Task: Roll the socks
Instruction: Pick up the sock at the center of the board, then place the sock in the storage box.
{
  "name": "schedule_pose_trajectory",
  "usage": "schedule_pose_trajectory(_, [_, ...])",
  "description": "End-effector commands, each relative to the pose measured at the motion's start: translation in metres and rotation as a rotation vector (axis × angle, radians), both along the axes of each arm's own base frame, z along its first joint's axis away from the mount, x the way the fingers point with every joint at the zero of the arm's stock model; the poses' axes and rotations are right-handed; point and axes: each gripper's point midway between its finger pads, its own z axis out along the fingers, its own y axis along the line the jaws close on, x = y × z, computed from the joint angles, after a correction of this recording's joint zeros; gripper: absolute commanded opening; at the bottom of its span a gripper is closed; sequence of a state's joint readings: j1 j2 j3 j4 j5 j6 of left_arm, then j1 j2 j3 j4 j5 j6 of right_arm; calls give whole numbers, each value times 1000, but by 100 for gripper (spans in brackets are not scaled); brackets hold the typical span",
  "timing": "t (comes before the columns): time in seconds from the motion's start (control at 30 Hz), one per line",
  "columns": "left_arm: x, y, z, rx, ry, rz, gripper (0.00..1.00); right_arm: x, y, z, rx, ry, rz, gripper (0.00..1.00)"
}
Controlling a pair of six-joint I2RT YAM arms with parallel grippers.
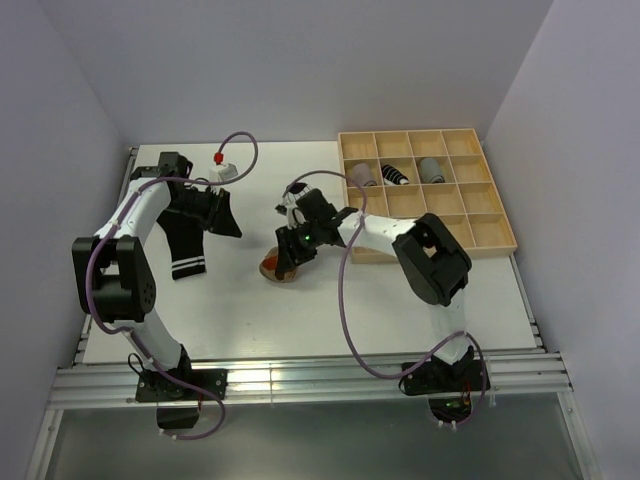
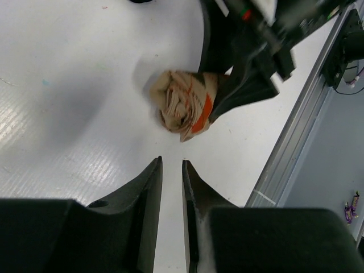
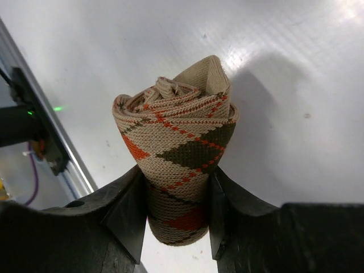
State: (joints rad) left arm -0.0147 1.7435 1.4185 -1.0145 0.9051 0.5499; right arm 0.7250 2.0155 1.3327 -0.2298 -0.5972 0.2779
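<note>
A brown-orange diamond-patterned sock (image 3: 176,125) is rolled into a tight bundle, and my right gripper (image 3: 176,173) is shut on its lower part. From above, that sock (image 1: 276,268) sits at the table's middle under the right gripper (image 1: 290,250). A black sock with white stripes (image 1: 186,243) lies flat at the left, partly under the left arm. My left gripper (image 1: 228,218) hovers just right of it. In the left wrist view its jaws (image 2: 172,161) stand a narrow gap apart with nothing between them, facing the rolled sock (image 2: 185,108).
A light wooden grid tray (image 1: 480,215) stands at the back right. Three of its back compartments hold rolled socks: a pale one (image 1: 362,176), a black striped one (image 1: 395,175) and a grey one (image 1: 430,168). A metal rail (image 1: 300,380) runs along the near edge.
</note>
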Motion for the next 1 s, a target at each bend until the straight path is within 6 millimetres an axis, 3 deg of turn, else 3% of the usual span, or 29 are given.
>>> schedule_pose_trajectory(0.0, [-9, -5, 16, -41, -32, -26, 25, 20, -2, 64, 121, -62, -38, 1])
schedule_pose_trajectory(0.17, [-10, -7, 25, -63, -33, -32, 25, 45, -34, 104, 176, -114, -128, 1])
schedule_pose_trajectory(0.2, [-10, -8, 27, -66, -37, -33, 25, 57, -51, 117, 185, -151, -172, 1])
schedule_pose_trajectory(0.27, [-9, -9, 33, -74, -51, -35, 25, 67, -74, 123, 181, -171, -230, 1])
schedule_pose_trajectory(0.3, [-9, -9, 36, -76, -58, -35, 25, 81, -99, 138, 186, -214, -297, 1])
schedule_pose_trajectory(0.37, [-6, -10, 42, -82, -75, -39, 25, 90, -130, 142, 157, -237, -367, 1])
schedule_pose_trajectory(0.4, [-6, -11, 45, -94, -73, -45, 26, 106, -163, 152, 132, -281, -461, 1])
schedule_pose_trajectory(0.47, [-5, -12, 52, -101, -83, -63, 26, 116, -202, 152, 61, -302, -557, 1])
schedule_pose_trajectory(0.53, [-3, -14, 55, -119, -81, -78, 26, 134, -259, 155, -68, -361, -718, 1])
schedule_pose_trajectory(0.73, [13, -18, 64, -153, -134, -92, 26, 141, -392, 151, -499, -483, -1074, 1])
schedule_pose_trajectory(0.87, [21, -22, 67, -186, -141, -98, 27, 144, -434, 144, -710, -534, -1170, 1])
schedule_pose_trajectory(0.97, [26, -24, 66, -213, -137, -113, 27, 148, -452, 128, -832, -531, -1186, 0])
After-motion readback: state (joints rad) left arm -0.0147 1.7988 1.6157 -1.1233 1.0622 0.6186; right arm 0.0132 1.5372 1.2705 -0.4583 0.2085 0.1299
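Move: Over on the right, the empty tray compartment just nearer than the grey rolled sock lies about 43 cm to the right of the right hand, which already holds the rolled diamond sock, and some 17 cm ahead, about 2 cm lower. The grey sock sits about 41 cm right and 26 cm ahead of that hand, the striped rolled sock 31 cm right and 25 ahead; the flat white sock lies 8 cm right and 14 ahead. From the left hand the compartment is roughly 53 cm right, 9 ahead and well below. Sweeping about 40 cm to the right and some 15 cm forward, the right hand carries the pinched diamond sock to the tray, climbing about 15 cm early and sinking about 3 cm towards the end. It turns clockwise, so the fingers swing from pointing left and down to forward and down, grip unchanged. The left hand, empty and slightly open, mainly rises about 5 cm. ##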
